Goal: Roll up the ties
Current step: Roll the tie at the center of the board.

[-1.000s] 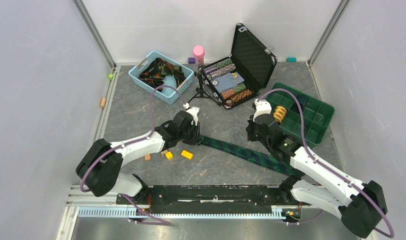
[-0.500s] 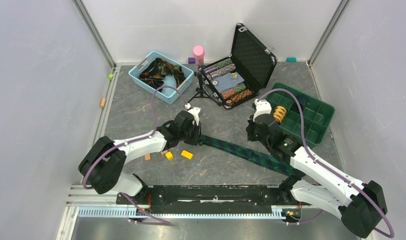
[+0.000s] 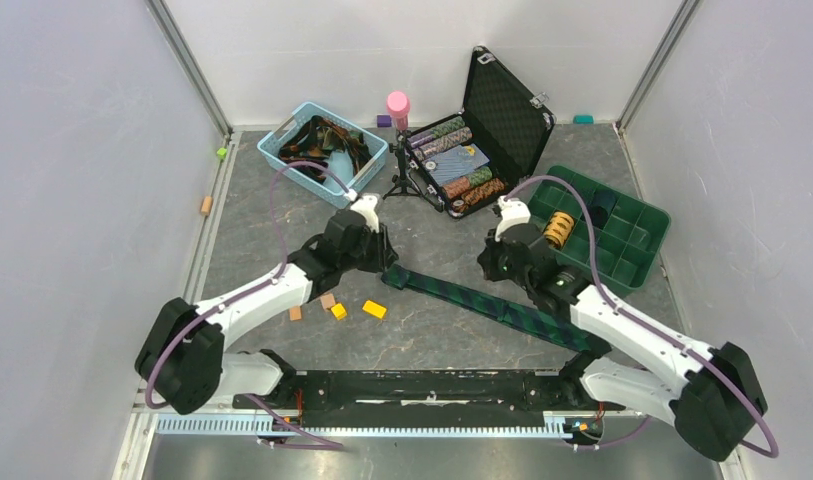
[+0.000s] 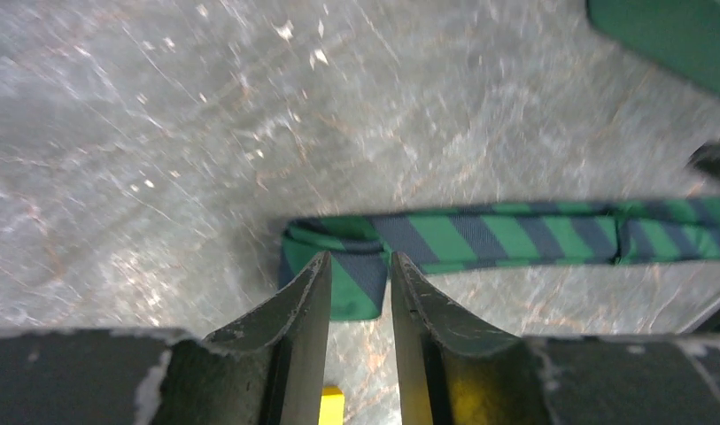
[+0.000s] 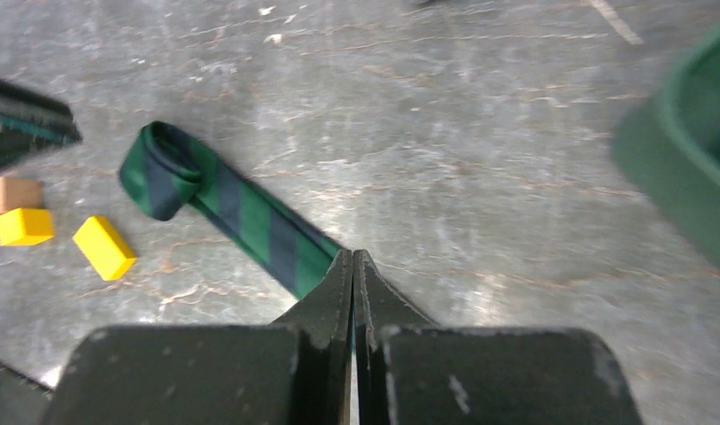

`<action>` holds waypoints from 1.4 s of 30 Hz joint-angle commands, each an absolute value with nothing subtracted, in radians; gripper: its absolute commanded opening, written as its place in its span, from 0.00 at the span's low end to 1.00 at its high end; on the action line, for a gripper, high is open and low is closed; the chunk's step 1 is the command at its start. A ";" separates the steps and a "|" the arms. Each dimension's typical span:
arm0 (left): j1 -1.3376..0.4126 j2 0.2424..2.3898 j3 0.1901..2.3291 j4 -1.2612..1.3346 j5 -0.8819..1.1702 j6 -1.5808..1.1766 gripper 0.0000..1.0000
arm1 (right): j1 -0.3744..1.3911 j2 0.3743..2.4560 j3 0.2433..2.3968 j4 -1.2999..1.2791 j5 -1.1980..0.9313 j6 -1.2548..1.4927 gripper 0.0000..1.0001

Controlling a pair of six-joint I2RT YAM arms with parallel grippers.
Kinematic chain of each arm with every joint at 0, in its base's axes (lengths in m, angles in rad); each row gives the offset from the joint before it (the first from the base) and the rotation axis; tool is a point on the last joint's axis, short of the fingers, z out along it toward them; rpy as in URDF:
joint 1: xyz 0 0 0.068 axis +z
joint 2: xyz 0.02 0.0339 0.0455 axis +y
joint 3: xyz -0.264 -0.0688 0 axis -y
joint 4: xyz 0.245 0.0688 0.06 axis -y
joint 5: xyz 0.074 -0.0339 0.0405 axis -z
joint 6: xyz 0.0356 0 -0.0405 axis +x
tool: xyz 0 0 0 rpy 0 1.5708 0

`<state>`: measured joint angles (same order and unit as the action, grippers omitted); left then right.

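Note:
A green-and-navy striped tie (image 3: 482, 300) lies flat across the table, from lower right up to centre left. Its left end (image 5: 161, 173) is folded over into a small loose roll. My left gripper (image 3: 380, 262) hovers just at that end. In the left wrist view its jaws (image 4: 360, 258) stand apart, the rolled end (image 4: 338, 257) and part of a yellow block showing in the gap. My right gripper (image 3: 490, 268) is shut over the tie's middle. In the right wrist view its closed tips (image 5: 352, 255) cover the fabric (image 5: 241, 217); whether they pinch it I cannot tell.
A blue basket (image 3: 274, 150) with more ties stands at the back left. An open black case (image 3: 502, 110) and a pink bottle (image 3: 397, 103) are behind, a green compartment tray (image 3: 637, 262) at right. Small yellow blocks (image 3: 374, 309) lie near the rolled end.
My left arm has swung back and to the left, its jaws a little wider, leaving the folded end on the table. My right gripper has shifted slightly left, still shut.

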<state>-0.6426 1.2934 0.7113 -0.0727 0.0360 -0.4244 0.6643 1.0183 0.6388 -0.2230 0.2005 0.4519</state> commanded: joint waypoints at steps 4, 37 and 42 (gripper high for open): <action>-0.474 1.238 0.595 0.166 0.130 -0.582 0.38 | 0.677 1.220 0.592 0.153 -0.139 0.629 0.00; -0.394 1.476 0.427 0.532 0.341 -0.625 0.58 | 0.759 1.735 0.785 0.436 -0.278 0.869 0.00; -0.393 1.488 0.408 0.576 0.372 -0.634 0.59 | 0.759 1.750 0.793 0.398 -0.248 0.852 0.00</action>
<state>-0.3985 1.4765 0.4259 0.4873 0.3237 -0.6003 0.7555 1.7367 0.7555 0.4232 -0.2893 0.8787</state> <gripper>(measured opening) 0.584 0.006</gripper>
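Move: The rolled end of the tie lies about 8 cm below the left hand, only a centimetre or so ahead and to its right. From the right hand it is some 20 cm to the left, 1 cm ahead and 10 cm down. The yellow block sits about 7 cm back and 4 cm left of the left hand, and the small yellow cube 7 cm back and 12 cm left, both down on the board. Shut fingers leading, the right hand sweeps left about 17 cm and sinks some 7 cm to the tie's rolled end, tipping downward and rolling its left side up. The left hand swings forward and left, eases back right a little while descending about 6 cm overall, and spreads its fingers wider, its right finger coming close against the roll; touch can't be made out. ##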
